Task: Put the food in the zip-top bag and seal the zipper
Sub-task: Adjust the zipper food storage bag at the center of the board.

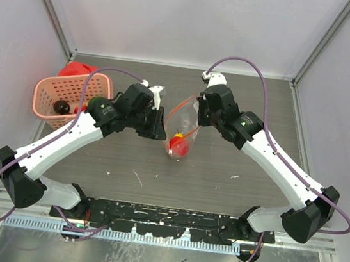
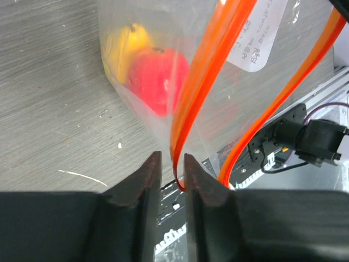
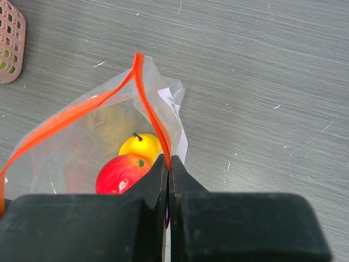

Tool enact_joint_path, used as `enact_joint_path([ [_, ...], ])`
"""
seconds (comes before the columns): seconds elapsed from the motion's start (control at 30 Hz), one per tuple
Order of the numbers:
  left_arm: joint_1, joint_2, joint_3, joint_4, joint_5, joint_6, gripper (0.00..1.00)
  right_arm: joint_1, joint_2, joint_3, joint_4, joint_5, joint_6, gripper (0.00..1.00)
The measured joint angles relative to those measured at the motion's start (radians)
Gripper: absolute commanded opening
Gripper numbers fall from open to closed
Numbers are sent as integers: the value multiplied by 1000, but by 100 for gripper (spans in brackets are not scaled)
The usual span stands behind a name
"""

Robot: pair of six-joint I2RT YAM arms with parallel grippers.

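The clear zip-top bag (image 1: pixel 186 123) hangs between my two grippers at mid-table with its mouth spread wide. Inside lie a red apple (image 2: pixel 158 79) and a yellow fruit (image 2: pixel 128 46), also visible in the right wrist view as the red apple (image 3: pixel 122 172) and the yellow fruit (image 3: pixel 139 147). My right gripper (image 3: pixel 168 161) is shut on the orange zipper (image 3: pixel 150 112) at the bag's right edge. My left gripper (image 2: pixel 172 164) stands slightly open, and the zipper (image 2: pixel 202 82) runs loosely through the narrow gap between its jaws.
A pink lattice basket (image 1: pixel 69 98) sits at the table's left, with a dark food piece (image 1: pixel 62 107) and a red one (image 1: pixel 76 69) in it. Grey walls close in the back and both sides.
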State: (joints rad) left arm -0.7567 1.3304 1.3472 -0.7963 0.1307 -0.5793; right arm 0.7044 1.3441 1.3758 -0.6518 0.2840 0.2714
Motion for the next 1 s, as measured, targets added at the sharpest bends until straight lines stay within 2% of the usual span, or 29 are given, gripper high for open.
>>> enact_joint_path([
  [0.07,2,0,2,-1,0,6,46,0,0,0,0,-3,-2,0],
  [0.13,6,0,8,-1,0,16,55,0,1,0,1,-13,-4,0],
  [0.3,20,13,62,0,-3,27,66,0,7,0,19,-48,-4,0],
  [0.83,32,245,307,13,9,72,72,0,56,20,37,-104,-8,0],
  [1.0,32,254,335,2,-25,85,61,0,75,28,36,-103,-13,0],
])
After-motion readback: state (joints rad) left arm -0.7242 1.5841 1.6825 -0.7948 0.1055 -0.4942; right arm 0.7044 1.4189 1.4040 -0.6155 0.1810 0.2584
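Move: The bag's gaping orange zipper has its middle some 6 cm ahead of the left hand, 5 cm to its right and about level; the left fingertips are still at its near left rim. Down in the bag, the red food lies about 1 cm back, 5 cm right and 12 cm below that hand, the yellow food 2 cm ahead, 5 cm right and equally low. From the right hand, pinching the other rim, the zipper's middle is 3 cm back and 4 cm left. Letting go of the near left rim, the left fingers open wide and the hand goes about 7 cm forward, with some 4 cm each of right and up, to a higher grip place on the zipper beside the right hand, ending with the strip between its spread fingers. The right hand keeps its pinch and carries the rim 3 cm left, sinking 1 cm. ##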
